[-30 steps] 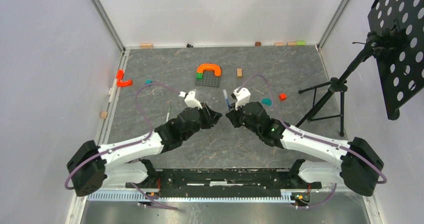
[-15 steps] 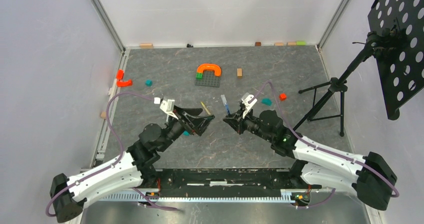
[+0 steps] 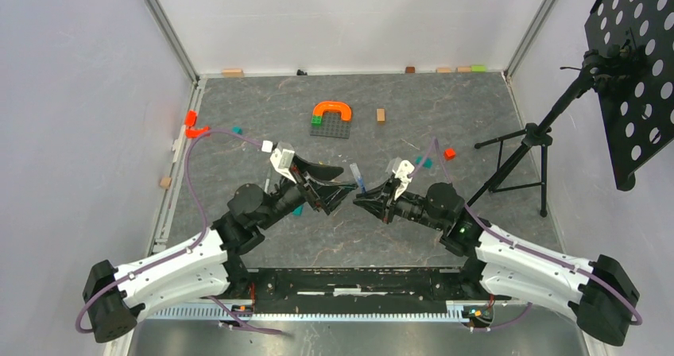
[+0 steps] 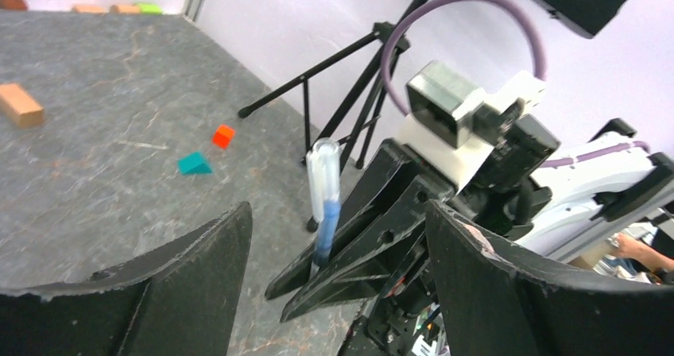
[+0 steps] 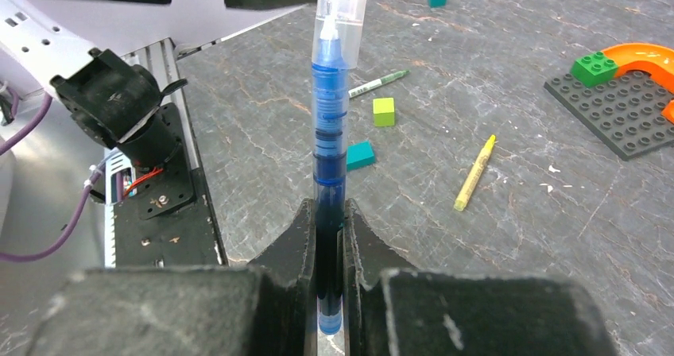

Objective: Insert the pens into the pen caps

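A blue pen stands upright between the fingers of my right gripper, which is shut on its lower barrel. A clear pen cap sits over its tip. From above, the same pen rises from the right gripper at mid-table. My left gripper faces it with jaws wide open, one finger on each side of the capped pen and touching nothing. A tan-yellow pen and a pale green pen lie loose on the table.
A grey brick plate with an orange arch lies at the back. A tan block, a teal piece, a red cube and orange pieces are scattered about. A black tripod stands at right. A lime cube and a teal block lie near the pens.
My left gripper went from slightly open to wide open and its arm rose. The right gripper shifted a little and kept hold of the blue pen.
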You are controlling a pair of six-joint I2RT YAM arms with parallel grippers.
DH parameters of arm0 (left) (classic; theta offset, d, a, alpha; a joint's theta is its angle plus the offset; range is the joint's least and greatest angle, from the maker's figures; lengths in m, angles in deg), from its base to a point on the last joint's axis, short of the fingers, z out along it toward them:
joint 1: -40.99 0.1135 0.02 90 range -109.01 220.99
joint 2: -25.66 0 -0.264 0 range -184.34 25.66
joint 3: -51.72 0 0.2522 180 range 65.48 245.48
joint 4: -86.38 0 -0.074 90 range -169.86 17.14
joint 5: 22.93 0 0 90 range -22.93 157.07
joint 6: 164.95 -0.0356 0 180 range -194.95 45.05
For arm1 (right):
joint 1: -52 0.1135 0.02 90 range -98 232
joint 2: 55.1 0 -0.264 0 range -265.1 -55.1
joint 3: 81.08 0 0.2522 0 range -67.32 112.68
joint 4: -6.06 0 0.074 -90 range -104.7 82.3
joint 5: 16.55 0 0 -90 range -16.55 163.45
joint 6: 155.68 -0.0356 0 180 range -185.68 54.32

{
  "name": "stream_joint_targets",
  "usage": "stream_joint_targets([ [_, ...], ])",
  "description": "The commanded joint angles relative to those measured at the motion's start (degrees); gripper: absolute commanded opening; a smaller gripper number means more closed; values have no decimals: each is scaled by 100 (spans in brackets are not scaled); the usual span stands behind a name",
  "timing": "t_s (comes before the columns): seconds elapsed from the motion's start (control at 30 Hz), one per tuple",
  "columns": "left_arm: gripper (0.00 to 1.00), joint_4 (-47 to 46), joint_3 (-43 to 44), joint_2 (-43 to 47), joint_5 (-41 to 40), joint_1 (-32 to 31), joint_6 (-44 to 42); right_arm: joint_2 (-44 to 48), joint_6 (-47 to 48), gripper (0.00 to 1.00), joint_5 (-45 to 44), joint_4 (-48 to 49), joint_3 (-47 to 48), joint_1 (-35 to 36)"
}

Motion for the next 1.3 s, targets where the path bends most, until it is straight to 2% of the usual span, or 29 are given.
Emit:
stream_joint_targets([
  [0.0, 84, -482, 408, -125, 358, 18, -146, 232, 91, 0, 321, 322, -54, 18],
  [0.33, 74, -630, 507, -385, 391, 16, -102, 440, 76, 0, 483, 266, -45, 27],
  [0.5, 66, -914, 579, -567, 572, 18, -78, 423, 67, 0, 557, 240, -44, 27],
  [0.73, 52, -853, 804, -736, 706, 15, -134, 405, 73, 0, 554, 205, -32, 31],
  [1.03, 35, -823, 911, -935, 858, 15, -134, 335, 67, 0, 564, 196, 33, 35],
  [1.27, 11, -809, 903, -984, 973, 17, -170, 241, 47, 0, 551, 188, 121, 35],
])
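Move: The clear cap sits loosely over the tip of the blue pen, about 3 cm to the left hand's right, 2 cm ahead and 1 cm above it. The pen's barrel stands below, its middle some 4 cm right, 1 cm ahead and 6 cm lower. The right hand already grips the pen, with the cap about 9 cm above, 2 cm left and 2 cm ahead. On the table, roughly 29 cm below the left hand, the yellow marker lies 14 cm ahead and 4 cm left. The left fingers come to pinch the cap from both sides, closing from wide open to nearly shut as the hand works about 3 cm right and 3 cm up towards it, turning slightly clockwise. The right hand keeps its hold on the upright pen, easing back about 2 cm and up 1.5 cm with a slight counter-clockwise turn, then holds nearly still. ##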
